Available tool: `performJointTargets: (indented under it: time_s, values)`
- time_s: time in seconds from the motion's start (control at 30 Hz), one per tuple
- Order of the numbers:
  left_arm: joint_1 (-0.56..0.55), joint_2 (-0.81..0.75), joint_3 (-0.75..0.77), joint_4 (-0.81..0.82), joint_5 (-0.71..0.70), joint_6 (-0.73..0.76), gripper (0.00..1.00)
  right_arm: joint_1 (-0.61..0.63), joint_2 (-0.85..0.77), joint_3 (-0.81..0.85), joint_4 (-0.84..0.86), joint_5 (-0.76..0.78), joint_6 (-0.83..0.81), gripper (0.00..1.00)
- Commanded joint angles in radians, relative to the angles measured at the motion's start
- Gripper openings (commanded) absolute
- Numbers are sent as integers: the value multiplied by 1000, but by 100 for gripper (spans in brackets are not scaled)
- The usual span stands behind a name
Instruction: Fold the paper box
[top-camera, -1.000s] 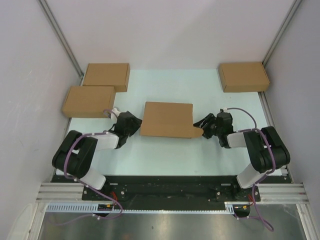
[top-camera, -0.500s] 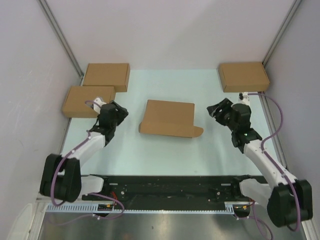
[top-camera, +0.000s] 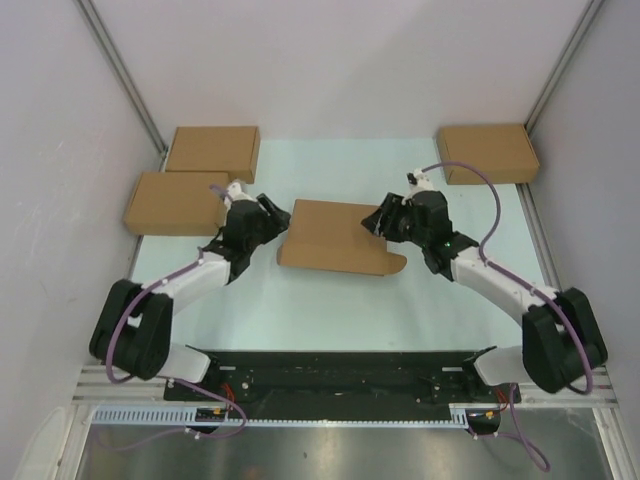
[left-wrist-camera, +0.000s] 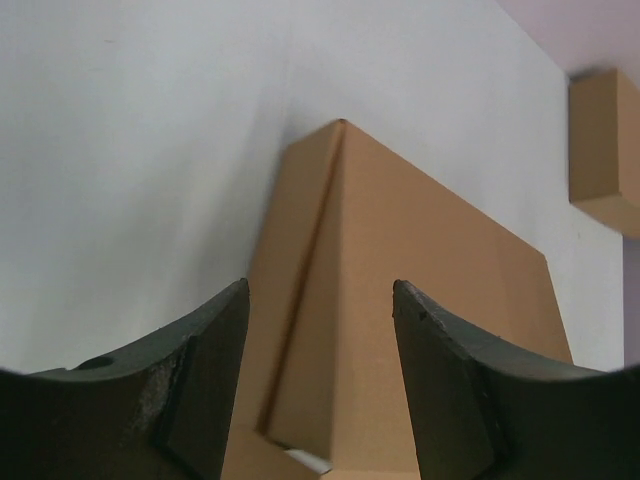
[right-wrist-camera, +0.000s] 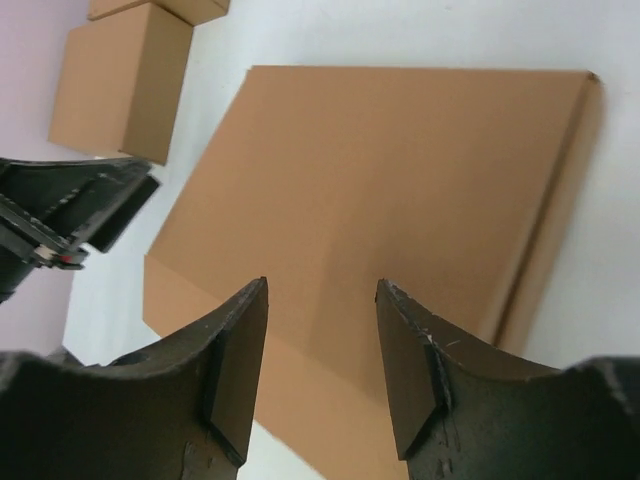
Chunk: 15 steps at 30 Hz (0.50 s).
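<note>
The paper box (top-camera: 335, 235) lies in the middle of the table as a flat, closed brown mailer, its lid slightly raised along the front and a rounded tab (top-camera: 395, 265) sticking out at the front right. My left gripper (top-camera: 277, 213) stands open at the box's far left corner. In the left wrist view the box (left-wrist-camera: 420, 290) fills the space beyond the left gripper (left-wrist-camera: 320, 285), whose fingers are apart from it. My right gripper (top-camera: 378, 222) hovers open over the far right part of the lid. The right wrist view shows the lid (right-wrist-camera: 390, 170) below the right gripper (right-wrist-camera: 322, 285).
Two plain brown boxes (top-camera: 212, 152) (top-camera: 178, 202) sit at the back left, close behind my left arm. A third box (top-camera: 487, 152) sits at the back right. Grey walls close in both sides. The left gripper (right-wrist-camera: 70, 210) shows in the right wrist view.
Both arms left the box's front corners, swung out to the sides, then came in again. They now stand at its far left and far right corners. The box has barely shifted.
</note>
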<state>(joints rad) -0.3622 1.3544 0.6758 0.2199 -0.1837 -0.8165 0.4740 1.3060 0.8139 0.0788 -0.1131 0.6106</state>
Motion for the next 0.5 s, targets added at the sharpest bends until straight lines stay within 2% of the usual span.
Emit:
performJointTargets:
  time_s: [0.0, 0.23, 0.47]
  values:
    - [-40, 109, 145, 50, 118, 66, 64, -9, 151, 111, 148, -125, 23, 52]
    - [-44, 258, 166, 13, 151, 89, 63, -15, 309, 116, 110, -177, 11, 51]
    - [-46, 341, 130, 45, 162, 73, 63, -15, 369, 77, 125, -175, 0, 51]
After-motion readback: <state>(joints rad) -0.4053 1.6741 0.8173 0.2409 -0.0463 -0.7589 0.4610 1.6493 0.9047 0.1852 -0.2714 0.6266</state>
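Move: The lid of the paper box lies with its middle about 12 cm right of the left hand, level with it fore and aft, and some 7 cm below. From the right hand that middle is about 8 cm left, 2 cm farther out and 8 cm down; the box's front right ear flap sticks out some 6 cm right, 4 cm back and 10 cm below. The near carton stands roughly 24 cm left, 8 cm ahead and 9 cm below the left hand. Swing both grippers inward over the lid, the left about 5 cm to the right and the right nearly 4 cm to the left, edging forward a little, then sink both some 7 cm until the half-open fingertips rest on the lid. Tip both hands about 10 degrees further down and keep the openings as they are. ##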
